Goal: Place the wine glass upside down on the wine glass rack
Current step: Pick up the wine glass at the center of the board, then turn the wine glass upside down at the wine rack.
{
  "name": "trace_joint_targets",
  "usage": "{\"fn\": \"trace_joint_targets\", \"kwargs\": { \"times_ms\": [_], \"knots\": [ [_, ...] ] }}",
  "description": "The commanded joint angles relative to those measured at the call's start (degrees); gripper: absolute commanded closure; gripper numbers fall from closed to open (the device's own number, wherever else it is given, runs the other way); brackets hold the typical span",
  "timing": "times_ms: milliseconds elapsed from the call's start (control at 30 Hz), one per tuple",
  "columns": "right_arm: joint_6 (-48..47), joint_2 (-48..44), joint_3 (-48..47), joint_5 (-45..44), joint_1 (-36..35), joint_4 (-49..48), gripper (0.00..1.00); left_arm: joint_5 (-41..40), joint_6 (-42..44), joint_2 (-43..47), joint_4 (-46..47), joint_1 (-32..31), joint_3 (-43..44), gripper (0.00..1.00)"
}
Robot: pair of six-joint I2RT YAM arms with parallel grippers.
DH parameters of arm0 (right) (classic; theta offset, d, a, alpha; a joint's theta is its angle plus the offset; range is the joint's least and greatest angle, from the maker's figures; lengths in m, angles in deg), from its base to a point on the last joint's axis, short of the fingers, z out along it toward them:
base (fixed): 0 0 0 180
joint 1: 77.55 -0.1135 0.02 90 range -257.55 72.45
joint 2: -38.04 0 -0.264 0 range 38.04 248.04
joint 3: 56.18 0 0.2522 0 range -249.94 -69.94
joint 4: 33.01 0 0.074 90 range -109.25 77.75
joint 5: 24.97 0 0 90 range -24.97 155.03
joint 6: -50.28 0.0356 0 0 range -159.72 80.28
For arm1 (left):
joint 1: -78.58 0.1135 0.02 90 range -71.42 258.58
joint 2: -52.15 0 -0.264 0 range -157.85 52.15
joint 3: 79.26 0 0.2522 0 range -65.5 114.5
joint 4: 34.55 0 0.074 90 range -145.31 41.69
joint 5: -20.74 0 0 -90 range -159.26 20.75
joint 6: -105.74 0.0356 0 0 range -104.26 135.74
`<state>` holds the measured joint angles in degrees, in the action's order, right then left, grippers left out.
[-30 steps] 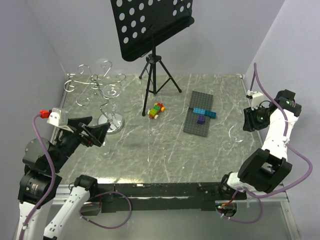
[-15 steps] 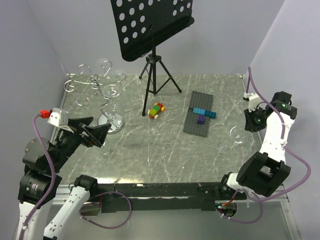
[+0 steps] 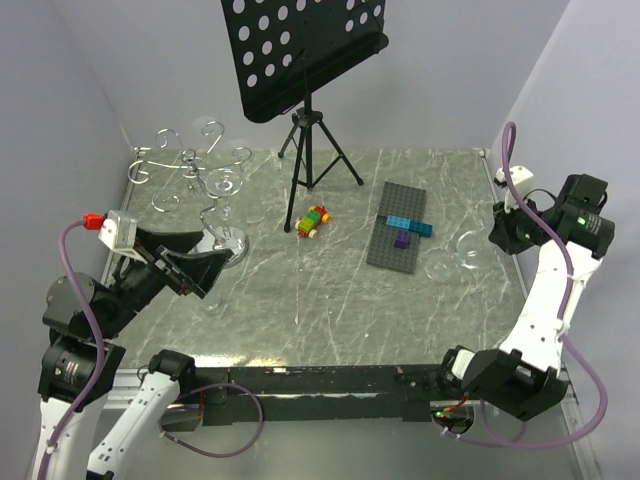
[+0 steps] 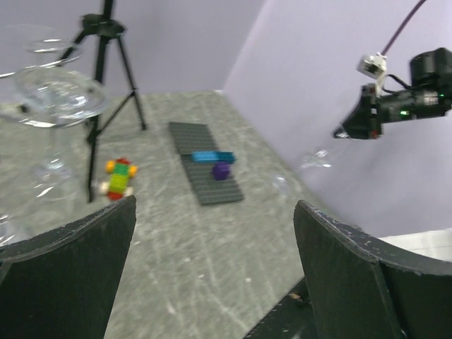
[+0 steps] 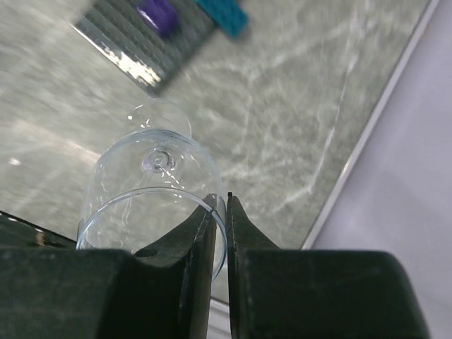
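The clear wine glass (image 5: 152,191) hangs tilted above the table's right side, bowl (image 3: 467,248) toward the arm and foot (image 3: 438,268) pointing away. My right gripper (image 5: 220,201) is shut on its rim, one finger inside the bowl and one outside; from above that gripper (image 3: 497,235) sits near the right wall. The chrome wine glass rack (image 3: 188,168) stands at the far left on its round mirror base (image 3: 228,247), with another glass (image 3: 224,184) among its hooks. My left gripper (image 4: 215,212) stands wide open and holds nothing, high in front of the rack (image 4: 42,106).
A black tripod music stand (image 3: 308,130) stands at the back centre. A small colourful brick car (image 3: 313,222) lies near the middle. A grey baseplate (image 3: 400,250) carrying blue and purple bricks lies just left of the held glass.
My right gripper closed on the glass rim, and the arm rose, lifting and tipping the glass off the table toward the baseplate. The left arm shifted only slightly.
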<state>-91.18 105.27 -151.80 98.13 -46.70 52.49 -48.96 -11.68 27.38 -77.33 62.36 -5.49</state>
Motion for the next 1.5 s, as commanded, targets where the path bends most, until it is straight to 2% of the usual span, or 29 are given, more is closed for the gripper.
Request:
{"fn": "trace_joint_targets", "kwargs": {
  "times_ms": [0,167,267,367,433,567,633,733,867,967,1100,1333,1400,1433,1467],
  "knots": [
    [3.38,-4.20,-7.33,13.11,-1.14,5.42,0.99,9.05,-8.16,-3.43,9.31,-0.21,0.02,0.03],
    [7.16,-6.40,-10.86,20.58,-3.60,7.71,0.99,19.41,-20.10,-7.82,21.26,-0.21,-4.19,0.03],
    [10.58,-7.98,-10.25,23.75,-5.80,6.13,0.99,21.46,-26.10,-10.20,26.90,-0.64,-6.48,0.03],
    [14.10,-9.21,-9.02,26.83,-7.90,3.67,0.99,17.51,-25.85,-12.04,26.12,-4.23,-6.57,0.03],
    [15.86,-9.39,-8.49,28.68,-9.14,2.44,0.99,13.04,-24.27,-14.41,23.75,-10.19,-5.43,0.02],
    [17.97,-9.04,-7.61,31.84,-9.93,1.03,0.99,-5.04,-20.49,-20.30,19.09,-28.20,-2.71,0.03],
    [18.68,-9.30,-7.08,32.46,-10.02,0.33,0.99,-12.26,-20.04,-23.46,17.42,-34.02,-1.57,0.03],
    [19.20,-10.00,-6.03,32.73,-10.02,-0.99,0.98,-20.10,-19.95,-27.68,16.27,-39.57,-0.33,0.03],
    [19.21,-10.97,-4.71,32.90,-10.11,-1.78,0.98,-29.15,-21.45,-32.96,14.34,-44.40,1.60,0.02],
    [19.21,-11.50,-4.01,33.08,-10.20,-2.22,0.98,-31.10,-21.89,-37.61,13.81,-46.87,4.06,0.02],
    [18.94,-11.67,-4.00,33.43,-10.11,-2.22,0.98,-31.72,-20.66,-42.63,15.13,-48.98,6.34,0.11],
    [18.85,-11.76,-3.83,34.48,-10.20,-2.49,0.98,-32.60,-18.11,-47.12,15.04,-49.43,8.20,0.20],
    [18.85,-11.76,-3.83,34.66,-10.11,-2.57,0.98,-33.03,-17.67,-47.91,14.87,-49.43,8.19,0.29],
    [18.85,-11.76,-3.74,34.75,-10.20,-2.58,0.97,-33.21,-17.67,-48.43,14.78,-49.43,8.37,0.29],
    [18.85,-11.85,-3.74,34.92,-10.11,-2.58,0.97,-32.87,-17.41,-48.61,14.86,-49.43,8.20,0.36]
  ]
}}
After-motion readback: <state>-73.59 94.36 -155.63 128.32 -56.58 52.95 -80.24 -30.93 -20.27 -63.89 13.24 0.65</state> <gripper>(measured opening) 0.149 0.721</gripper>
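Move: The right hand still pinches the upside-up wine glass at its rim; the glass's middle hangs about 4 cm left, 1 cm back and 8 cm below that hand. The open left gripper waits some 54 cm to its left, 10 cm back and 14 cm higher. From the left hand the glass is about 50 cm right, 9 cm ahead and 22 cm lower; the grey baseplate is 40 cm right, 24 ahead, 41 below, and the glass rack 8 cm left, 20 ahead, its middle 22 lower. The open left hand sweeps right about 25 cm towards the foot of the held glass, rising briefly and then sinking some 12 cm net, its fingers tipping down about 30 degrees and swinging clockwise before coming partly back, and only near the end starting to close beside the foot. Meanwhile the right hand keeps its rim pinch and carries the glass left about 15 cm and up 10 cm, drawing back slightly, rolling its left side up and tilting its fingers upward to offer the foot to the left gripper, then all but holds still while the left one comes in. ##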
